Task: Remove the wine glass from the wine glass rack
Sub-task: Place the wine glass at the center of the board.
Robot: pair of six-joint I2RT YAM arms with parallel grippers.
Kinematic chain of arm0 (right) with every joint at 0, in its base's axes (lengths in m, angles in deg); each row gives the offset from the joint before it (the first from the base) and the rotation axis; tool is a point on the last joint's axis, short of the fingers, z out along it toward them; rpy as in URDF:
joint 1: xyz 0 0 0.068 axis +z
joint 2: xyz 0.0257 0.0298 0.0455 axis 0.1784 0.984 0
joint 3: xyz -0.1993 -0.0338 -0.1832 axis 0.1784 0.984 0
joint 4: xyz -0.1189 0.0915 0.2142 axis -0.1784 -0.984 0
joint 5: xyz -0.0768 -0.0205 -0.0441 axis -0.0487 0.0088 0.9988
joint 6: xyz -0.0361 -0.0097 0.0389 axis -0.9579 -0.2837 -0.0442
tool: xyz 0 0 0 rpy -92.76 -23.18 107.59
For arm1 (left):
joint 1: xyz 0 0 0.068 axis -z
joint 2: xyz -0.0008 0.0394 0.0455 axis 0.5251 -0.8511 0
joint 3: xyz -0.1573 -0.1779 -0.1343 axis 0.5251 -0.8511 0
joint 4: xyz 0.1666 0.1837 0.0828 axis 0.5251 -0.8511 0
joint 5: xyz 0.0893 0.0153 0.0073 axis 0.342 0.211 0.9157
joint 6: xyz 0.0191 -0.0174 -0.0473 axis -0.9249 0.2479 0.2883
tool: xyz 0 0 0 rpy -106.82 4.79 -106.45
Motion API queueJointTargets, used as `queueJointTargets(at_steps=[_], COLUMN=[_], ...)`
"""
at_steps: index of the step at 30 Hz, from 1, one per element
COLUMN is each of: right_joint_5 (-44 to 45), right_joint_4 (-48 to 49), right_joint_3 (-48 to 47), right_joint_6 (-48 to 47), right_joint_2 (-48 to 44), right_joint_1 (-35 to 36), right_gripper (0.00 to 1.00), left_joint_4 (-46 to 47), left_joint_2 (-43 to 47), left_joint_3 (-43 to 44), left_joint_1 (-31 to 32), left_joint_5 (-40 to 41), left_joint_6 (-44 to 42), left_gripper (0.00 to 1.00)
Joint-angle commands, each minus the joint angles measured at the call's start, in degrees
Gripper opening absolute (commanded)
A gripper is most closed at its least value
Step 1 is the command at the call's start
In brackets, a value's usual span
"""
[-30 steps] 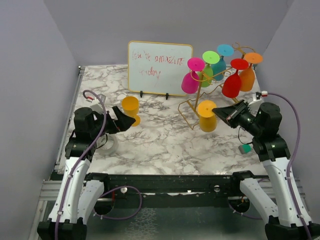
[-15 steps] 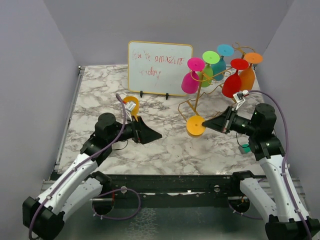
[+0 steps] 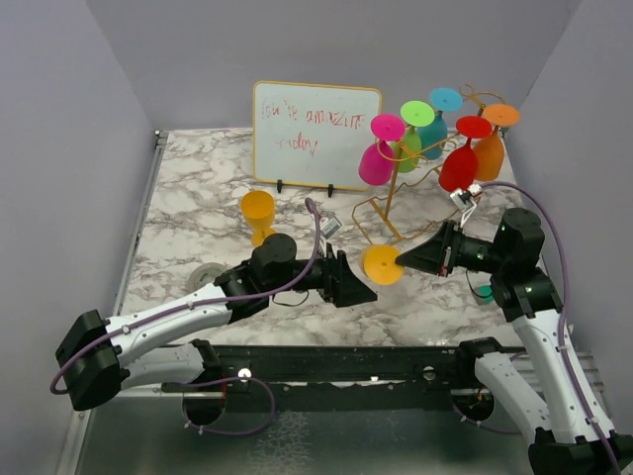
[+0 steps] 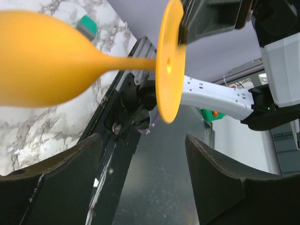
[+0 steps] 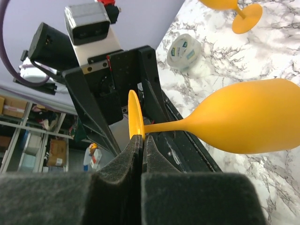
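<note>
The gold wire wine glass rack point(image 3: 394, 205) stands at the back right with several coloured glasses hanging on it. My right gripper point(image 3: 403, 260) point(image 5: 142, 140) is shut on the foot rim of a yellow-orange wine glass point(image 3: 381, 264) point(image 5: 253, 122), held in the air to the left of the rack and above the table. From above only the foot disc shows. My left gripper point(image 3: 362, 290) point(image 4: 143, 159) is open just left of that glass. In the left wrist view the bowl point(image 4: 42, 61) and the foot point(image 4: 169, 61) lie ahead of its fingers point(image 4: 56, 173), apart from them.
A white dry-erase board point(image 3: 315, 134) stands at the back. Another orange glass point(image 3: 258, 213) stands upright on the marble table point(image 3: 188, 188), and a tape roll point(image 3: 208, 274) lies near the left front. A small green object point(image 3: 485, 293) sits by the right arm.
My right gripper has carried the yellow-orange glass left and down, away from the rack, and kept it upside down. My left arm has swung right from the standing orange glass to beside the held one.
</note>
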Motion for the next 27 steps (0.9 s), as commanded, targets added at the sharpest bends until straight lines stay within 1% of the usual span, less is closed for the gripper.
queueJointTargets(at_steps=[1, 3, 4, 8, 9, 11, 12, 14, 17, 18, 20, 21, 23, 25, 26, 27], right_joint_5=[-5.0, -6.2, -6.6, -8.3, -9.0, -9.7, -10.2, -11.3, -12.4, -12.5, -12.5, -12.5, -12.3, -12.0, -12.0, -11.8], right_joint_4=[-1.9, -2.3, -3.0, -4.8, -4.7, -4.9, -5.1, -5.1, -6.9, -8.1, -10.5, -11.5, -11.8, -10.3, -9.3, -8.9], right_joint_3=[0.5, 0.6, 0.5, 0.5, 0.6, 0.5, 0.4, 0.3, -0.3, -0.7, -1.4, -1.7, -1.9, -2.0, -2.0, -2.3], right_joint_6=[-2.9, -3.7, -4.3, -5.9, -6.0, -6.5, -6.7, -6.9, -8.9, -10.1, -12.2, -13.0, -13.6, -12.9, -12.2, -12.0], right_joint_2=[-1.2, -1.2, -1.2, -1.0, -1.0, -1.1, -1.1, -1.0, -0.9, -0.8, -0.3, -0.2, -0.4, -0.5, -0.5, -0.2], right_joint_1=[0.5, 0.5, 0.5, 0.6, 0.6, 0.6, 0.6, 0.6, 0.6, 0.6, 0.6, 0.6, 0.6, 0.6, 0.6, 0.7], right_gripper=[0.01, 0.01, 0.01, 0.01, 0.01, 0.01, 0.01, 0.01, 0.01, 0.03, 0.08, 0.14, 0.33, 0.49, 0.55, 0.58], left_joint_4=[6.4, 7.1, 7.3, 7.7, 7.8, 7.8, 7.9, 7.9, 7.9, 7.9, 7.9, 7.9, 7.8, 7.1, 6.2, 4.9], left_joint_2=[-1.1, -1.5, -1.7, -2.2, -2.4, -2.9, -3.0, -3.1, -2.8, -2.6, -2.0, -1.6, -0.7, 0.8, 1.8, 2.8], left_joint_3=[2.2, 2.5, 2.6, 2.9, 3.0, 3.2, 3.3, 3.3, 3.0, 2.9, 2.6, 2.4, 1.8, 1.1, 0.9, 0.6], left_joint_1=[1.4, 1.9, 2.1, 2.5, 2.5, 2.6, 2.7, 2.8, 2.9, 2.9, 2.9, 2.9, 2.9, 2.9, 2.9, 2.9], left_joint_5=[6.2, 6.9, 7.1, 6.7, 6.6, 6.1, 5.8, 5.7, 5.8, 5.8, 5.7, 5.7, 5.4, 5.9, 6.6, 7.7], left_joint_6=[-0.2, -0.1, -0.1, -0.3, -0.5, -0.7, -0.7, -0.8, -1.2, -1.4, -2.0, -2.5, -3.6, -4.9, -5.8, -6.9], left_gripper=[0.71, 0.70, 0.67, 0.52, 0.47, 0.33, 0.27, 0.18, 0.06, 0.01, 0.00, 0.00, 0.00, 0.00, 0.00, 0.00])
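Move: Hanging upside down from the right fingertips, the held yellow glass has its round base centred about 3 cm left and 1 cm ahead of that hand. From the left hand that base is roughly 5 cm ahead, 3 cm right and 4 cm up; the left fingertips wait some 4 cm back, 6 cm left and 4 cm below the right hand point. The standing yellow glass is about 24 cm ahead and 24 cm left of the left hand; the rack lies some 22 cm ahead and 9 cm right of the right hand. Handing the glass over, the right hand draws its base back towards the open left fingers, about 3 cm in all, sinking slightly and turning some 10 degrees counter-clockwise. The left hand rises about 3 cm and edges 2 cm right, then shuts fully to pinch the base's near edge from above and below; only then do the right fingers open about halfway and let go. ##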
